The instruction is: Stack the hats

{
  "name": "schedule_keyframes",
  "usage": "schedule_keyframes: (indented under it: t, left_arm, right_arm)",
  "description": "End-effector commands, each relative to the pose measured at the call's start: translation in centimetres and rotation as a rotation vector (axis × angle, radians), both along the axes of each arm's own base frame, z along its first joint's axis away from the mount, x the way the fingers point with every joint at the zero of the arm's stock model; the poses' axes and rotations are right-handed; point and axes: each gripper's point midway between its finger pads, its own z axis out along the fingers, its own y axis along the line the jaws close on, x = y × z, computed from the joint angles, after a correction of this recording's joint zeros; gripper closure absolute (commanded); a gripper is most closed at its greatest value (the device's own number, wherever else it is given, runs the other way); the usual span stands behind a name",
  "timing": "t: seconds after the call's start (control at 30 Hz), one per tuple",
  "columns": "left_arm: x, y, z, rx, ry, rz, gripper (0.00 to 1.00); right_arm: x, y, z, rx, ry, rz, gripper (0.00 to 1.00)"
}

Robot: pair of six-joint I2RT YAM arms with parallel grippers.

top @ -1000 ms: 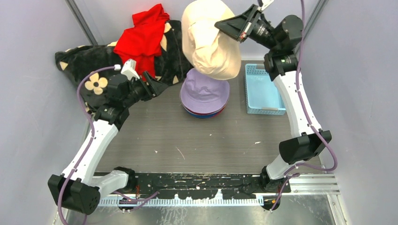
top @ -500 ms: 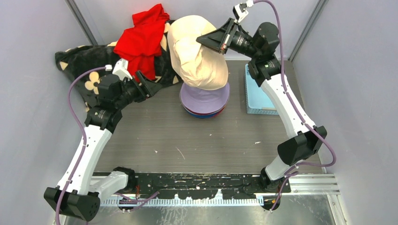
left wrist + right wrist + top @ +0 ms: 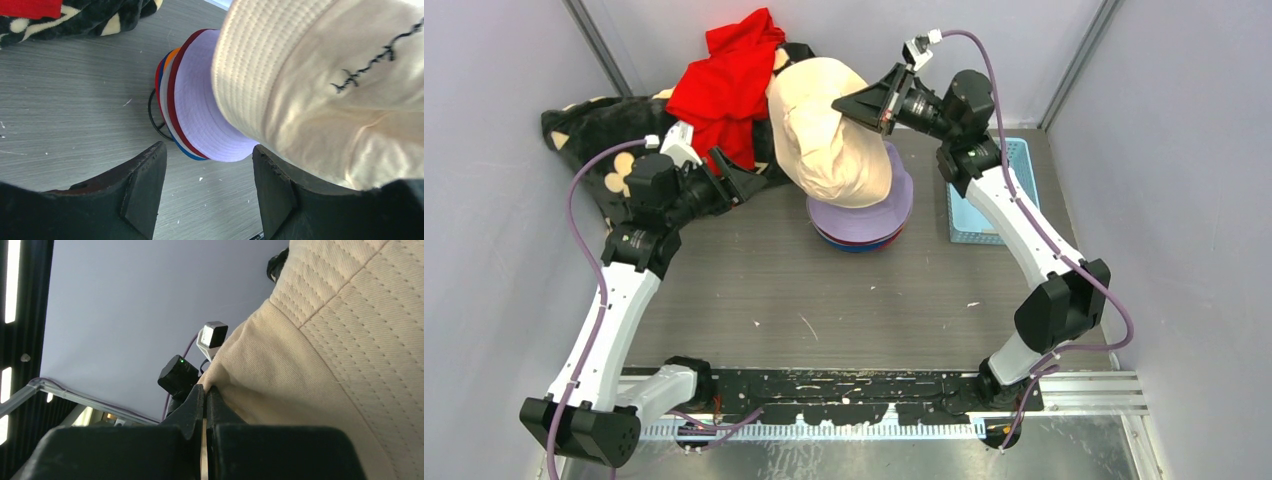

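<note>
A stack of hats [image 3: 861, 222] sits at the middle back of the table, with a pale grey-lilac hat on top and red, orange and blue brims showing under it [image 3: 172, 85]. My right gripper [image 3: 842, 100] is shut on the crown of a cream hat [image 3: 829, 135]. The cream hat hangs over the stack's far left side and hides most of the top crown. In the right wrist view the fingers [image 3: 205, 390] pinch the cream fabric [image 3: 340, 355]. My left gripper [image 3: 746, 182] is open and empty just left of the stack. It also shows in the left wrist view [image 3: 207, 192], with the cream hat [image 3: 325, 85] beside its right finger.
A bright red garment [image 3: 729, 85] lies on a black blanket with cream flowers [image 3: 589, 130] at the back left. A blue basket [image 3: 989, 205] stands right of the stack, partly behind my right arm. Grey walls close in both sides.
My right gripper has carried the cream hat left and down, so it now hangs over the stack. My left arm has drawn back a little to the left, still open.
</note>
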Motion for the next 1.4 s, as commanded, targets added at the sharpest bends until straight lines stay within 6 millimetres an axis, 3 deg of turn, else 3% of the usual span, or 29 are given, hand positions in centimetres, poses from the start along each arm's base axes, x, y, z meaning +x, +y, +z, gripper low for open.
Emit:
schedule_keyframes:
  t: [0.0,0.13,0.37,0.5,0.93,1.13,1.27,1.37]
  left_arm:
    - [0.0,-0.3,2.0,-0.027,-0.052,-0.02,0.36]
    - [0.0,-0.2,1.7,-0.026,-0.046,-0.02,0.36]
    - [0.5,-0.3,1.1,-0.027,-0.032,-0.018,0.36]
    - [1.1,-0.6,0.6,-0.039,-0.018,-0.022,0.36]
    - [4.3,-1.5,-0.7,-0.088,-0.047,-0.029,0.36]
    - [6.7,-2.7,-2.0,-0.133,-0.047,-0.062,0.36]
    - [8.8,-3.8,-2.7,-0.184,-0.084,-0.103,0.36]
    - [9.5,-4.6,-2.7,-0.214,-0.119,-0.142,0.36]
  right_arm:
    - [-1.3,-0.8,2.0,0.048,-0.044,-0.023,0.99]
    - [-0.5,-1.3,0.8,0.034,-0.016,-0.059,0.99]
    - [1.6,-4.9,-0.6,-0.009,0.015,-0.184,0.99]
    - [2.6,-6.7,-2.3,-0.024,0.05,-0.209,0.99]
    - [6.2,-10.0,-13.2,-0.14,0.183,-0.252,0.98]
    - [8.1,-10.5,-14.8,-0.155,0.15,-0.243,0.78]
    - [9.1,-11.4,-13.4,-0.117,0.085,-0.233,0.61]
    - [9.1,-13.2,-12.2,-0.093,0.034,-0.273,0.47]
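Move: The right gripper holds the cream hat, its middle roughly 5 cm to the left of the fingers, 1 cm back and 6 cm below. The purple hat on top of the stack is about 2 cm ahead, 3 cm to the right and 24 cm below that gripper; the blue basket is some 12 cm ahead, 34 cm right and 43 cm below. From the left gripper, the purple hat is about 5 cm ahead, 25 cm right and 9 cm lower. Lower the right gripper about 17 cm with the cream hat onto the purple one, drawing it some 11 cm right and 9 cm forward, wrist tipping down and turning clockwise; near the bottom open the fingers to about half around the crown cloth. Late on, bring the already open left gripper about 8 cm forward, down and a little right towards the stack. ##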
